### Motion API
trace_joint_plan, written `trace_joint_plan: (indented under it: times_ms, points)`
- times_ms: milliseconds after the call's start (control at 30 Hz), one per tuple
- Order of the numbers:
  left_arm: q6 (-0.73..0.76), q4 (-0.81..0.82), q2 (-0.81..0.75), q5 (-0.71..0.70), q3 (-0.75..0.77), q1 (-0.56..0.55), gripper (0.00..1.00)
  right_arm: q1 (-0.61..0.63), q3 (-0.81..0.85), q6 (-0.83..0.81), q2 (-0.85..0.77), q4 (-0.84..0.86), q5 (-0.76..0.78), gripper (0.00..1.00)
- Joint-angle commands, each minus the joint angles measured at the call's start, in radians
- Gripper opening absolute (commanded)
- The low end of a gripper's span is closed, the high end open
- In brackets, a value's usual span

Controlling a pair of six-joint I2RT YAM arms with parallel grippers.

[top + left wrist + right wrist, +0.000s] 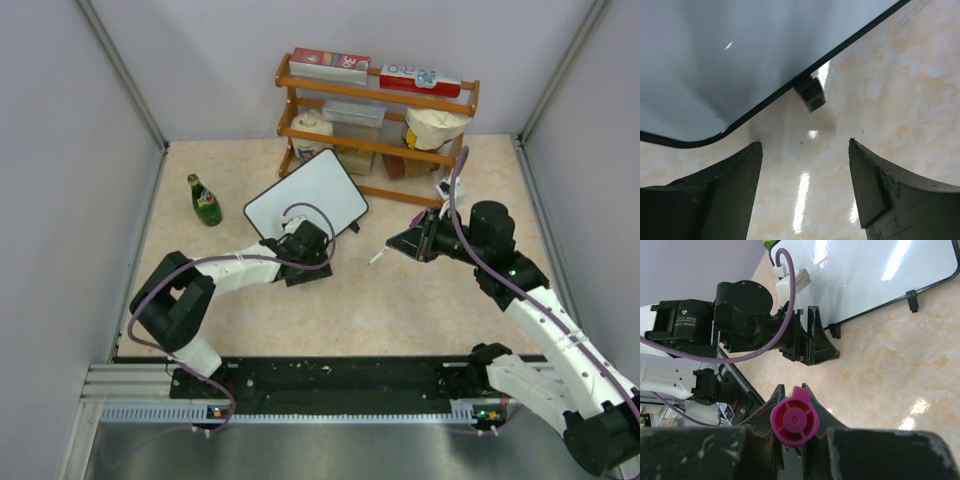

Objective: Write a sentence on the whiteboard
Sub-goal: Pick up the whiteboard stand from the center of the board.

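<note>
The whiteboard (308, 195) lies tilted mid-table, its white face blank; no sentence is in view on it. My left gripper (299, 238) sits at the board's near edge, open. In the left wrist view its fingers (805, 144) frame bare tabletop, with the board's rounded corner (715, 75) and a black foot (810, 93) just beyond the tips. My right gripper (415, 243) hovers to the right of the board, shut on a marker (380, 256) that points toward the board. The marker's magenta end (794, 417) fills the gap between the right gripper's (793, 390) jaws.
A green bottle (205, 200) stands left of the board. A wooden shelf (375, 110) with boxes and containers runs along the back, right behind the board's far corner. Grey walls close in both sides. A black rail (340, 375) lines the near edge.
</note>
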Motion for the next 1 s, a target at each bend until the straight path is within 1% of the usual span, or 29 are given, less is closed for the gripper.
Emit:
trace_joint_plan:
  times_ms: [0,167,333,500,533,600,700,800,867,967]
  points:
    - [-0.041,0.056,0.067,-0.035,0.037,-0.002,0.72,-0.016,0.004,-0.03,-0.021,0.009,0.014,0.0]
    - [-0.065,0.021,0.111,-0.101,0.055,-0.002,0.65,-0.019,0.007,-0.035,-0.01,0.011,0.01,0.0]
    - [-0.056,-0.021,0.144,-0.185,0.086,-0.002,0.61,-0.022,0.006,-0.041,-0.007,0.009,0.012,0.0]
    - [-0.038,-0.058,0.17,-0.23,0.12,-0.001,0.47,-0.023,0.004,-0.047,-0.006,0.006,0.014,0.0]
    - [-0.032,-0.062,0.176,-0.235,0.125,-0.001,0.46,-0.025,0.004,-0.047,-0.004,0.006,0.014,0.0]
    - [-0.026,-0.073,0.18,-0.242,0.129,0.001,0.4,-0.025,0.003,-0.05,-0.003,0.006,0.014,0.0]
    - [-0.021,-0.082,0.182,-0.259,0.126,0.006,0.38,-0.023,0.001,-0.049,-0.003,0.006,0.012,0.0]
    - [-0.013,-0.091,0.174,-0.275,0.118,0.015,0.29,-0.023,-0.001,-0.049,-0.001,0.008,0.009,0.0]
    - [0.0,-0.085,0.162,-0.284,0.108,0.018,0.2,-0.023,-0.001,-0.049,0.001,0.008,0.01,0.0]
    - [0.017,-0.071,0.139,-0.287,0.091,0.019,0.13,-0.025,-0.002,-0.05,0.002,0.008,0.009,0.0]
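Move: The whiteboard stand, the small black foot under the board's near edge, lies about 5 cm ahead of the left fingertips, 1 cm to their left and 1 cm lower. The second stand is some 13 cm ahead and 9 cm to the right. The whiteboard's middle is about 17 cm ahead and 2 cm to the left. From the raised right hand, the stand is about 9 cm ahead, 18 cm to the left and 23 cm below. The stand comes between the left fingers as that hand, already low over the table, slides about 4 cm forward to the board's edge. It then eases some 2 cm left with the fingertips swinging left about 10 degrees, while the fingers, open at first, close most of the way and pinch the stand's near end. ##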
